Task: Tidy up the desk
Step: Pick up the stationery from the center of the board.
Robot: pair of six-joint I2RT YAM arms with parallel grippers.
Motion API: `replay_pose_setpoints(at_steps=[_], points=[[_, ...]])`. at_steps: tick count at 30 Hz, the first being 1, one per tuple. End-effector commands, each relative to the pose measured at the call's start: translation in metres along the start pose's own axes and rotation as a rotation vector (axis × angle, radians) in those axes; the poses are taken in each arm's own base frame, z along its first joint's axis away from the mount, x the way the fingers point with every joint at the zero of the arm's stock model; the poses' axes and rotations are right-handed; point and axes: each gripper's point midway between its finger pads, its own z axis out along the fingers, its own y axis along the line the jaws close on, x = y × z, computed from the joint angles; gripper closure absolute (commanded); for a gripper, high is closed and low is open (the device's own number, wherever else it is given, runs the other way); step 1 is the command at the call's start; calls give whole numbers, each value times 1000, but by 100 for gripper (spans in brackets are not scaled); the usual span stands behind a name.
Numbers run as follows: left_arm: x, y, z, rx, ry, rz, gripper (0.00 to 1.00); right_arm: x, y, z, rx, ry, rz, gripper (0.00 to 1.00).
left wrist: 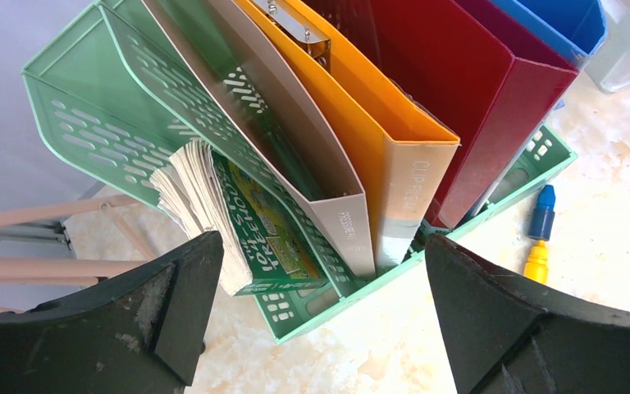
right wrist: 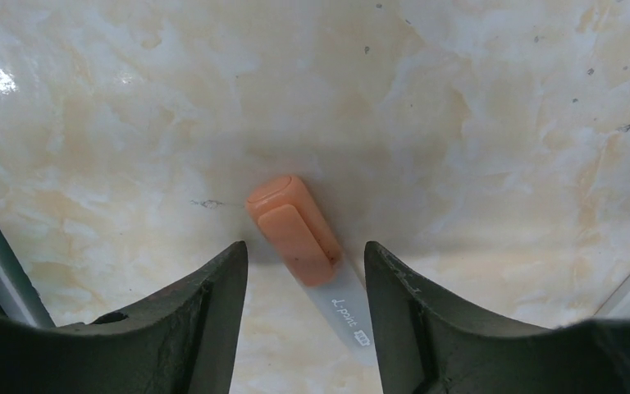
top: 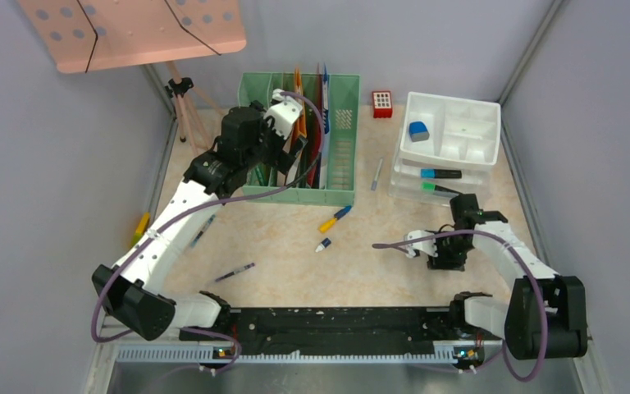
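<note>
The desk (top: pixel 295 246) is a beige marble-patterned top with pens scattered on it. My right gripper (top: pixel 445 261) is down at the desk on the right. In the right wrist view it (right wrist: pixel 305 250) is open, its jaws on either side of a pen with an orange cap and a clear barrel (right wrist: pixel 295 234). The barrel lies close to the right finger. My left gripper (top: pixel 272 141) hovers over the green file rack (top: pixel 340 156). In the left wrist view it (left wrist: pixel 320 242) is wide open and empty, above the rack's front corner (left wrist: pixel 295 316).
The rack holds grey, orange (left wrist: pixel 394 148), red and blue folders and a green book (left wrist: pixel 254 222). A blue-yellow marker (top: pixel 335 218), a small white pen (top: pixel 322 245), a purple pen (top: pixel 235 272) and a silver pen (top: pixel 376 173) lie loose. White drawer trays (top: pixel 451 131) stand back right.
</note>
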Motion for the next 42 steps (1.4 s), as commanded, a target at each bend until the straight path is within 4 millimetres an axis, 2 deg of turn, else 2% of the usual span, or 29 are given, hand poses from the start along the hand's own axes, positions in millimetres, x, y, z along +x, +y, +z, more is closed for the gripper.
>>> replay_pose_setpoints(at_steps=[1,11,17,20,24,29,35,39,42], points=[[-18,6,0,-14,-67,-9,1,-2,0,3,-4,7,-4,49],[-18,12,-5,-36,-65,-2,1,-11,8,8,-46,-15,22,66],[-6,9,-7,-34,-46,-5,1,-38,-3,-8,-51,-113,75,79],[-2,11,-10,-38,-42,-5,2,-54,-9,-19,-46,-167,98,92],[-5,12,-15,-37,-51,-5,1,-72,-16,-31,-48,-231,124,94],[-11,13,-23,-36,-65,-2,2,-104,-28,-63,-40,-340,166,94],[-15,13,-28,-27,-73,-2,1,-146,-53,-124,18,-473,215,93],[-15,13,-29,-26,-74,-3,2,-160,-72,-160,98,-504,240,94],[-18,12,-30,-21,-81,-5,1,-160,-92,-185,186,-472,245,94]])
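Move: The orange-and-grey marker lies almost between the right hand's parted fingertips, its middle about 1 cm ahead, 1 cm to the right and 1 cm below. The open clear drawer, with two markers in it, is roughly 18 cm straight ahead and 6 cm higher; a slim pen lies some 25 cm ahead and 20 cm left, a small blue-capped tube 5 cm ahead and 36 cm left. From the left hand the marker lies about 48 cm right, 19 cm back and 30 cm below. Low over the table, the right hand shuts its half-open fingers on the marker, easing about 1 cm back as they pinch it from the front and back sides. It then lifts away, gathering speed: some 20 cm up, 10 cm left and a little forward, rolling nearly 30 degrees so the fingertips swing to point left and down, grip kept. ##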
